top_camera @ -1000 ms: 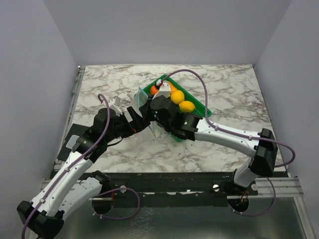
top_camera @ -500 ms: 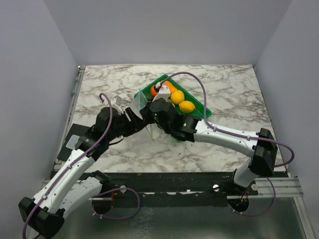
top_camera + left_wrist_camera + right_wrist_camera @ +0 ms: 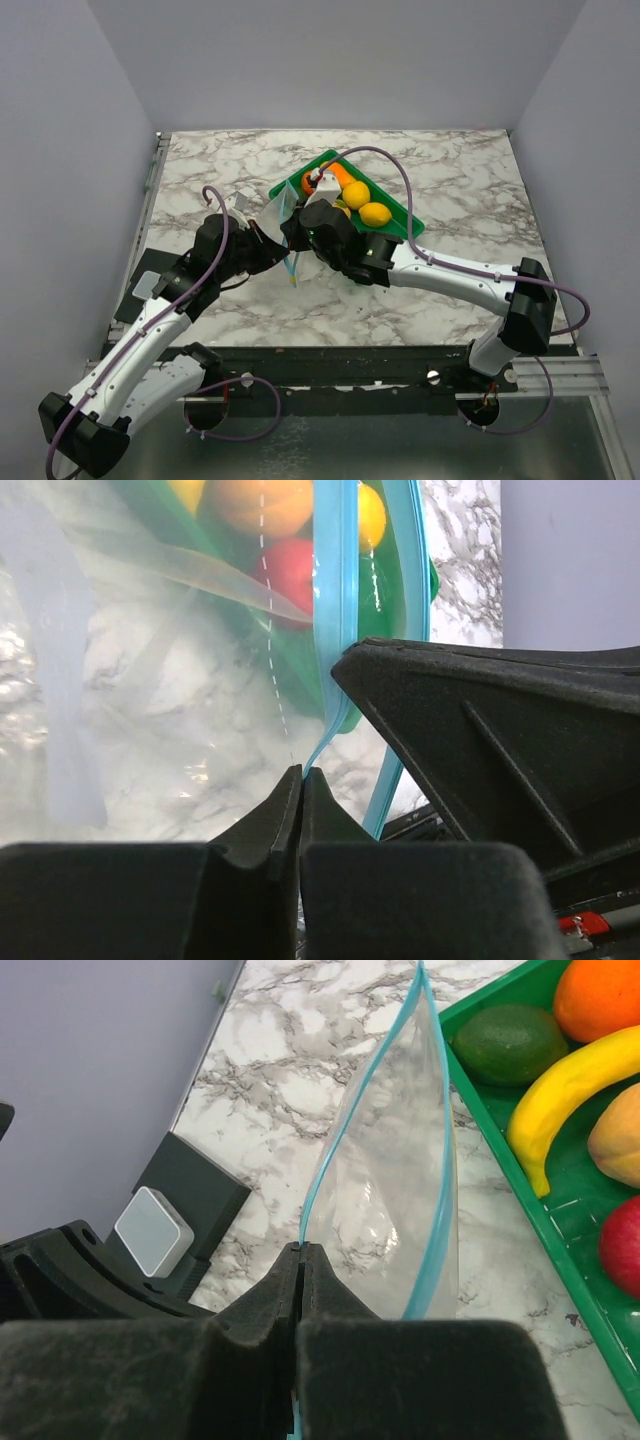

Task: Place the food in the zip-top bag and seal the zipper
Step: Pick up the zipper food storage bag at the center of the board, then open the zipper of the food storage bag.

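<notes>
The clear zip-top bag [image 3: 284,213] hangs upright over the marble between both arms, empty, its mouth apart. My left gripper [image 3: 276,244] [image 3: 302,772] is shut on the light blue zipper [image 3: 335,630] of one lip. My right gripper [image 3: 294,232] [image 3: 301,1248] is shut on the zipper [image 3: 328,1155] of the same lip. The food lies in the green tray [image 3: 398,208]: lemons [image 3: 357,195], an orange [image 3: 600,995], a banana [image 3: 560,1095], a dark green piece [image 3: 505,1042] and a red piece [image 3: 622,1245]. Through the bag [image 3: 150,680] the left wrist view shows the red piece [image 3: 290,570].
The green tray [image 3: 497,1125] sits just right of the bag, behind my right wrist. The right gripper's black body [image 3: 500,740] fills the right of the left wrist view. Grey walls stand on three sides of the marble table [image 3: 460,180].
My left gripper has gone from open to shut on the bag's zipper strip. Both grippers have stayed nearly in place; the bag's lower end has shifted slightly left.
</notes>
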You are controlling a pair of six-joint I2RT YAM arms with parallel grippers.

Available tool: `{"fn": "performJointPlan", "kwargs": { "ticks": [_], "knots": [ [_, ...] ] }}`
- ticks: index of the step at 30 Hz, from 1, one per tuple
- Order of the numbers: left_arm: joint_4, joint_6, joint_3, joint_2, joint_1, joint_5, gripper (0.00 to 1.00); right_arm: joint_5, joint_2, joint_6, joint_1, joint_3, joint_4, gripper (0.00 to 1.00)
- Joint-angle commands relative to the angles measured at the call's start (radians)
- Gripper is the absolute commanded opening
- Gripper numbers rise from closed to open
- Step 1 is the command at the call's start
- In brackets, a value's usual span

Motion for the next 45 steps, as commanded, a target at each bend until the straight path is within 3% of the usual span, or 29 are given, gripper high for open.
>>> {"fn": "performJointPlan", "kwargs": {
  "ticks": [1,5,14,25,36,45],
  "knots": [
    [0.007,0.019,-0.003,0.002,0.000,-0.029,0.00,-0.002,0.001,-0.025,0.012,-0.015,-0.004,0.01],
    [0.005,0.021,-0.005,-0.003,-0.001,-0.034,0.00,-0.010,-0.015,-0.056,0.011,0.004,-0.029,0.01],
    [-0.001,0.027,-0.010,-0.006,-0.001,-0.037,0.00,-0.008,-0.097,-0.078,0.011,-0.008,-0.101,0.37],
    [-0.005,0.026,-0.019,-0.016,-0.001,-0.034,0.00,0.044,-0.164,-0.048,0.011,-0.054,-0.177,0.58],
    [-0.025,0.032,-0.016,-0.037,-0.001,-0.021,0.00,0.076,-0.059,-0.030,0.001,0.011,-0.215,0.59],
    [-0.046,0.035,-0.018,-0.058,-0.001,-0.017,0.00,0.039,0.005,-0.010,-0.025,0.038,-0.202,0.53]
  ]
}}
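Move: The bag's free zipper strip, the side of the mouth the right fingers don't hold, runs about 4 cm to the right of the right hand and some 3 cm below, level with it fore and aft. In the green tray, the apple lies roughly 10 cm ahead and 14 cm right of that hand, the banana some 19 cm ahead and 9 cm right, both about 12 cm lower. From the left hand that strip is about 2 cm ahead and 7 cm right, at about its height. The zipper strip pinched by both grippers is let go by the right fingers, which open a bit over halfway, while the left keeps its pinch and stays put. The right hand backs off about 4 cm to the right, rising some 3 cm, then sinks about 6 cm over the opposite strip, rolling roughly 10 degrees left side down, its parted fingers astride that strip with one inside the mouth. ##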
